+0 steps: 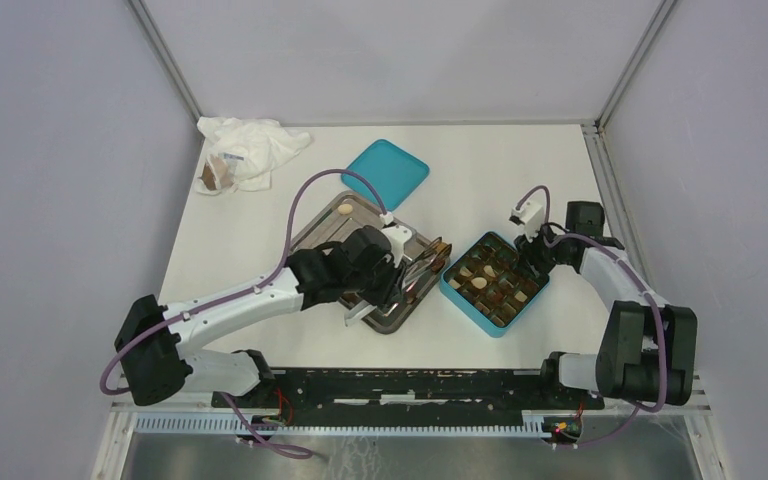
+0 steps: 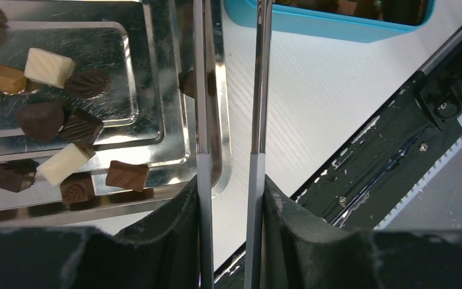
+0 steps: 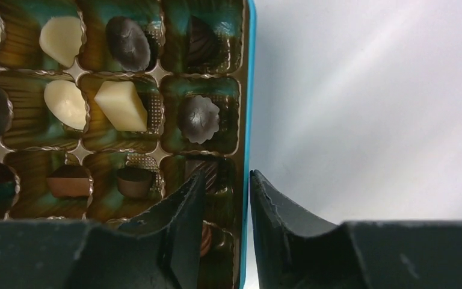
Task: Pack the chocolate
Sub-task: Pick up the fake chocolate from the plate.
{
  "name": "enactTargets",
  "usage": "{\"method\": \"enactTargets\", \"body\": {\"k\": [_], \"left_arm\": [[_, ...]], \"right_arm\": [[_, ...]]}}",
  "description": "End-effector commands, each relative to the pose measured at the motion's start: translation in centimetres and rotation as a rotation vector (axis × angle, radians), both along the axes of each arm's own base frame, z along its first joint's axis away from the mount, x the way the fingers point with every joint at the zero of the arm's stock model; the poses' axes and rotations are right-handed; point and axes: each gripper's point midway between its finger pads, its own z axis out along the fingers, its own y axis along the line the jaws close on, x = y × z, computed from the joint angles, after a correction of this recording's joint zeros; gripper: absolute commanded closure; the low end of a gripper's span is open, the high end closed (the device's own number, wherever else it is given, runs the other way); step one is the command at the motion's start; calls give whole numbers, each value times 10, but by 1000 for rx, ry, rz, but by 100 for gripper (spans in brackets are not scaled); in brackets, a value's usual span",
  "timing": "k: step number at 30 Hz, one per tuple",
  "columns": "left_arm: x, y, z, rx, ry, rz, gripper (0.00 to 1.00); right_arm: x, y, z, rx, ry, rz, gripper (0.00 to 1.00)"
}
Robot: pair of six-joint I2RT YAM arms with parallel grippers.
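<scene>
Loose chocolate [image 2: 48,66], dark, light brown and white, lies on the steel tray [image 2: 174,90]. More chocolate [image 3: 120,105] sits in the cells of the teal box [image 3: 251,90]. My left gripper [image 2: 228,183] is shut on metal tongs [image 2: 258,90], whose blades reach from the tray's right edge toward the box [image 1: 470,310]. The tong tips [image 1: 442,247] are out of the wrist view; I cannot tell whether they hold a piece. My right gripper [image 3: 225,177] is open astride the box's right wall, one finger inside, one outside.
The box's teal lid [image 1: 388,172] lies behind the tray [image 1: 325,225]. A crumpled white bag [image 1: 250,150] sits at the back left. The black base rail [image 2: 397,138] runs along the table's near edge.
</scene>
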Motion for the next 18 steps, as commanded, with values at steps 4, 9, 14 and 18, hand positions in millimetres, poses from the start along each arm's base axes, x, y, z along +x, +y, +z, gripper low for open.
{"method": "enactTargets", "body": {"k": [4, 9, 14, 18], "left_arm": [[-10, -28, 27, -129, -38, -61, 98], [-16, -33, 27, -137, -44, -87, 98], [-24, -40, 31, -154, -76, -134, 98], [-30, -47, 36, -176, -106, -174, 98]], "right_arm": [[16, -1, 4, -80, -21, 30, 86], [21, -3, 18, -107, -94, 38, 99], [27, -1, 60, -130, -286, 58, 100], [24, 8, 96, -136, -473, 94, 100]]}}
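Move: The blue chocolate box lies with its middle some 8 cm left of the right gripper, about 3 cm back and 3 cm below; its far-right rim already stands between the open fingers. The tongs' tips are about 19 cm left of that gripper, roughly level. From the left gripper, which keeps hold of the tongs, the box is some 21 cm right, 9 cm ahead and 11 cm below; the tray's middle is 14 cm ahead, 4 cm left and 12 cm below. Sink the right gripper barely 1 cm onto the box's far-right rim, close it fully to pinch the wall, then raise the rim about 5 cm, tipping the fingers forward and up some 10 degrees. Meanwhile draw the left hand back and right about 4 cm, turning slightly clockwise with the tongs still gripped, so their tips swing from the tray edge towards the box's left corner. ##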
